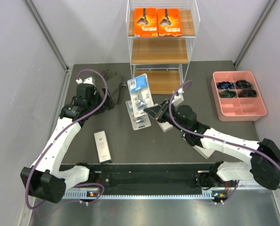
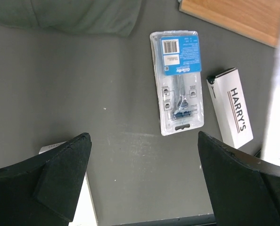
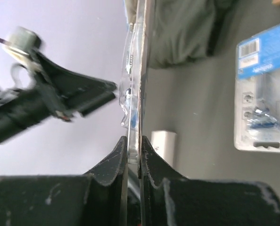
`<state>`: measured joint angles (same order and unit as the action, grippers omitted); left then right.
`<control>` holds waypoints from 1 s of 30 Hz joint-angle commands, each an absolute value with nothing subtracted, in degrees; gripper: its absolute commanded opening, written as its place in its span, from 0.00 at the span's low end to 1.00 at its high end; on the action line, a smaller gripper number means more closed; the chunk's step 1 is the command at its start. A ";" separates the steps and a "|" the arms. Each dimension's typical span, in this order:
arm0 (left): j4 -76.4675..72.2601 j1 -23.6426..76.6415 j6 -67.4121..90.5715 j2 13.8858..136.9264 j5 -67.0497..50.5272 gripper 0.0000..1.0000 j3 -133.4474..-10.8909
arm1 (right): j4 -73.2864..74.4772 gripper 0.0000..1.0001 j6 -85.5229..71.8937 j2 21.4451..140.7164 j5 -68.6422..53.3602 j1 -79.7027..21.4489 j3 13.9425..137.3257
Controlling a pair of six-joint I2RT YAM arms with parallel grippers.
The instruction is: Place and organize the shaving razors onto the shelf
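Observation:
Two orange razor boxes [image 1: 158, 22] stand side by side on the top tier of the white wire shelf [image 1: 160, 51]. My right gripper [image 1: 152, 111] [image 3: 133, 146] is shut on the lower edge of a blue-and-clear blister pack [image 1: 141, 91] [image 3: 136, 70], which it holds off the table. A second blister pack [image 1: 138, 117] [image 2: 177, 82] lies flat on the mat. One slim white box [image 1: 102, 146] lies near the front left, and another, marked HARRY'S [image 2: 229, 113], lies beside the right gripper. My left gripper [image 1: 110, 97] [image 2: 144, 155] hangs wide open above bare mat, holding nothing.
A pink compartmented tray [image 1: 238, 112] with dark items sits at the right. A dark cloth [image 1: 113, 78] [image 2: 83, 16] lies left of the shelf's foot. Another white box [image 1: 203, 150] shows partly under my right arm. Grey walls close in on both sides.

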<state>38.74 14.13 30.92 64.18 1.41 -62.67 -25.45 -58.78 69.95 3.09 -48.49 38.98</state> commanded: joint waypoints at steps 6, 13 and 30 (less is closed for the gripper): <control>37.97 14.24 30.15 62.23 1.67 0.99 -61.79 | -57.73 0.00 -74.96 71.97 -7.90 -39.73 31.55; 38.41 14.24 29.53 62.05 2.29 0.99 -61.88 | -60.29 0.00 -76.38 75.49 -8.79 -38.23 33.75; 38.06 14.24 29.00 62.40 1.76 0.99 -61.17 | -56.60 0.00 -78.22 85.94 -11.95 -30.68 48.42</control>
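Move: The middle shelf, where the held blister pack seems headed, has its board centre about 30 cm ahead of the right hand, 6 cm to its right and some 6 cm above. The bottom shelf lies about 20 cm beneath that board, 2 cm nearer. On the table, roughly 16 cm below the hand, the other blister pack is 10 cm ahead and 5 cm left, the Harry's box 8 cm ahead and 7 cm right. From the left hand the middle shelf is 26 cm ahead, 24 cm right and 8 cm above. The right hand, its fingers still pinching the blister pack by the end away from the blue label, first eases right, forward and up a few centimetres while rolling about 25 degrees so that its left side rises and the fingers come to point slightly up. It then nearly pauses before speeding forward and upward towards the middle shelf, some 9 cm forward and 6 cm higher in all, carrying the pack blue end first with the grip unchanged. ##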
